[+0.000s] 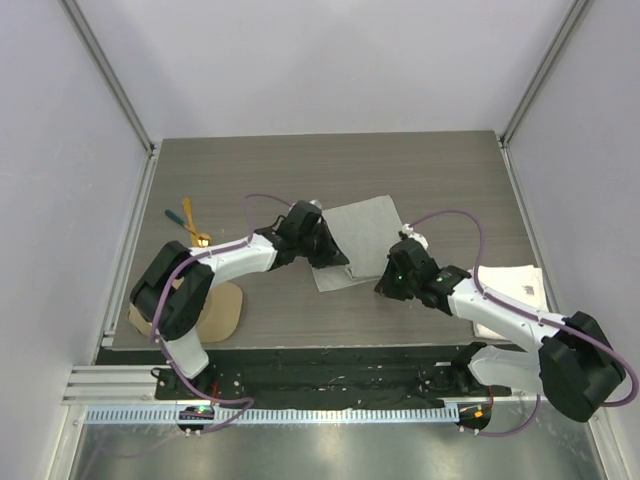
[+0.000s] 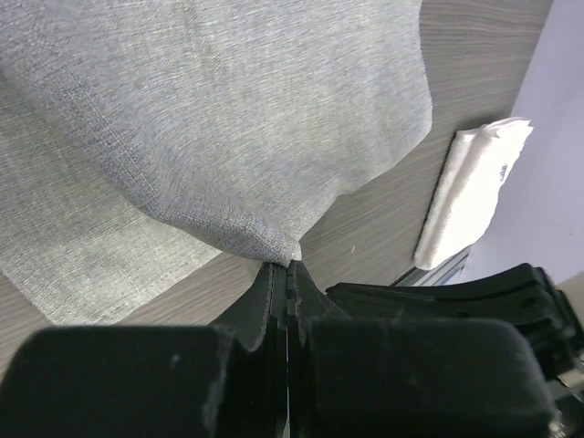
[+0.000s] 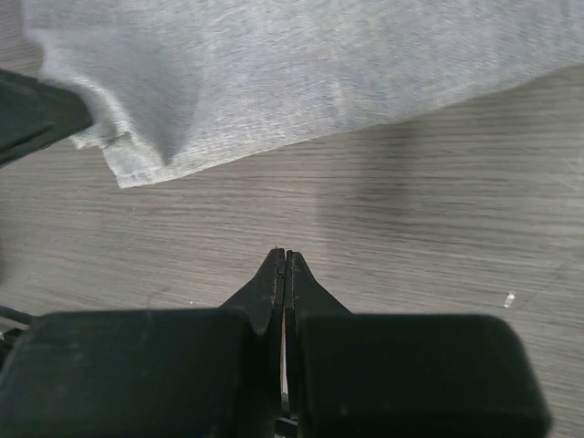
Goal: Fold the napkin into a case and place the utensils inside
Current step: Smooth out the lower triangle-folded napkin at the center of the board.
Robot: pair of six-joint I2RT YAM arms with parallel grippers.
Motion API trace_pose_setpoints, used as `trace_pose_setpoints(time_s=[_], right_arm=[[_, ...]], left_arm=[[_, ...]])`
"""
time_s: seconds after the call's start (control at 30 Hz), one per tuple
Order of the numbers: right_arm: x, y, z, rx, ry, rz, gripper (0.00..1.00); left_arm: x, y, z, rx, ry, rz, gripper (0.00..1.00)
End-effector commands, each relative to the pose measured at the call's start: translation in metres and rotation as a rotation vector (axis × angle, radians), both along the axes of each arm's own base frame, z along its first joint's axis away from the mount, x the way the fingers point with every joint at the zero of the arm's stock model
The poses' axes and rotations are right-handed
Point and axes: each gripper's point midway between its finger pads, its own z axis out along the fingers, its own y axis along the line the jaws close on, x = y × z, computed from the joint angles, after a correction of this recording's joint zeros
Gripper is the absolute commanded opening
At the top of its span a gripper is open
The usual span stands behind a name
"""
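The light grey napkin [image 1: 362,235] lies at the table's middle, partly doubled over. My left gripper [image 1: 338,260] is shut on one corner of it. In the left wrist view that corner [image 2: 274,245] is pinched at the tips of the left gripper [image 2: 288,266], and the cloth drapes up over a lower layer [image 2: 82,246]. My right gripper [image 1: 383,286] is just right of the napkin's near edge. It [image 3: 286,254] is shut on nothing over bare wood, short of the napkin [image 3: 301,73]. The utensils lie far left: a gold spoon [image 1: 201,238] and one with a teal handle [image 1: 173,215].
A thicker white towel [image 1: 512,288] lies at the right edge, also seen in the left wrist view as a folded white towel [image 2: 470,187]. A tan cap [image 1: 222,310] sits at the near left by the left arm's base. Grey walls enclose the table.
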Motion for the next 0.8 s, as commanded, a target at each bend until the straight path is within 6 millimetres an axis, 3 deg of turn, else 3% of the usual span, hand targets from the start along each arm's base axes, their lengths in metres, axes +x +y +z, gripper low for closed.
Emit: trace_pose_setpoints(time_s=[0.0,0.1,0.13,0.17,0.23,0.37,0.53,0.63,0.77], right_arm=[[0.018,0.004,0.019,0.056,-0.067,-0.072,0.01],[0.021,0.033,0.034,0.089,-0.062,0.092,0.08],[0.022,0.038,0.037,0.084,-0.082,0.154,0.17],[0.026,0.047,0.045,0.099,-0.104,0.200,0.20],[0.030,0.055,0.056,0.092,-0.149,0.283,0.32],[0.046,0.060,0.067,-0.032,-0.308,0.507,0.37],[0.045,0.078,0.064,-0.048,-0.400,0.677,0.42],[0.039,0.078,0.047,-0.070,-0.434,0.731,0.43],[0.035,0.082,0.041,-0.069,-0.518,0.769,0.45]], left_arm=[[0.003,-0.005,0.011,-0.013,-0.018,-0.012,0.00],[-0.003,0.004,0.011,0.009,-0.028,-0.015,0.00],[-0.007,0.006,0.009,0.021,-0.016,-0.023,0.00],[-0.009,0.008,0.011,0.026,-0.014,-0.028,0.00],[-0.015,0.009,0.009,0.024,-0.001,-0.039,0.00],[-0.019,0.017,0.005,0.028,0.015,-0.020,0.00],[-0.019,0.015,0.007,0.015,0.065,-0.019,0.00],[-0.018,0.014,0.011,0.004,0.088,-0.007,0.00],[-0.016,0.017,0.016,-0.025,0.100,0.024,0.05]])
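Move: The left fingers already pinch a fold of the napkin about 4 cm above the board. That hand is taken to the napkin's lower left corner, roughly 6 cm back and 6 cm to its left, with the napkin's middle some 6 cm ahead of it, 3 cm to its right and 4 cm below. From the shut right hand, the pinched fold lies about 6 cm ahead, 7 cm left and nearly level; the napkin's middle, 11 cm ahead, 4 cm left and 5 cm below. The left fingers keep their pinch on the fold and draw it about 3 cm diagonally back and left, sinking slightly, towards the napkin's lower left corner. The right hand swings some 7 cm left and a little forward towards the pinched fold, rising about 5 cm and then starting to sink, while its fingers open nearly halfway and its wrist turns some 40 degrees counter-clockwise, fingers tipping outward. ##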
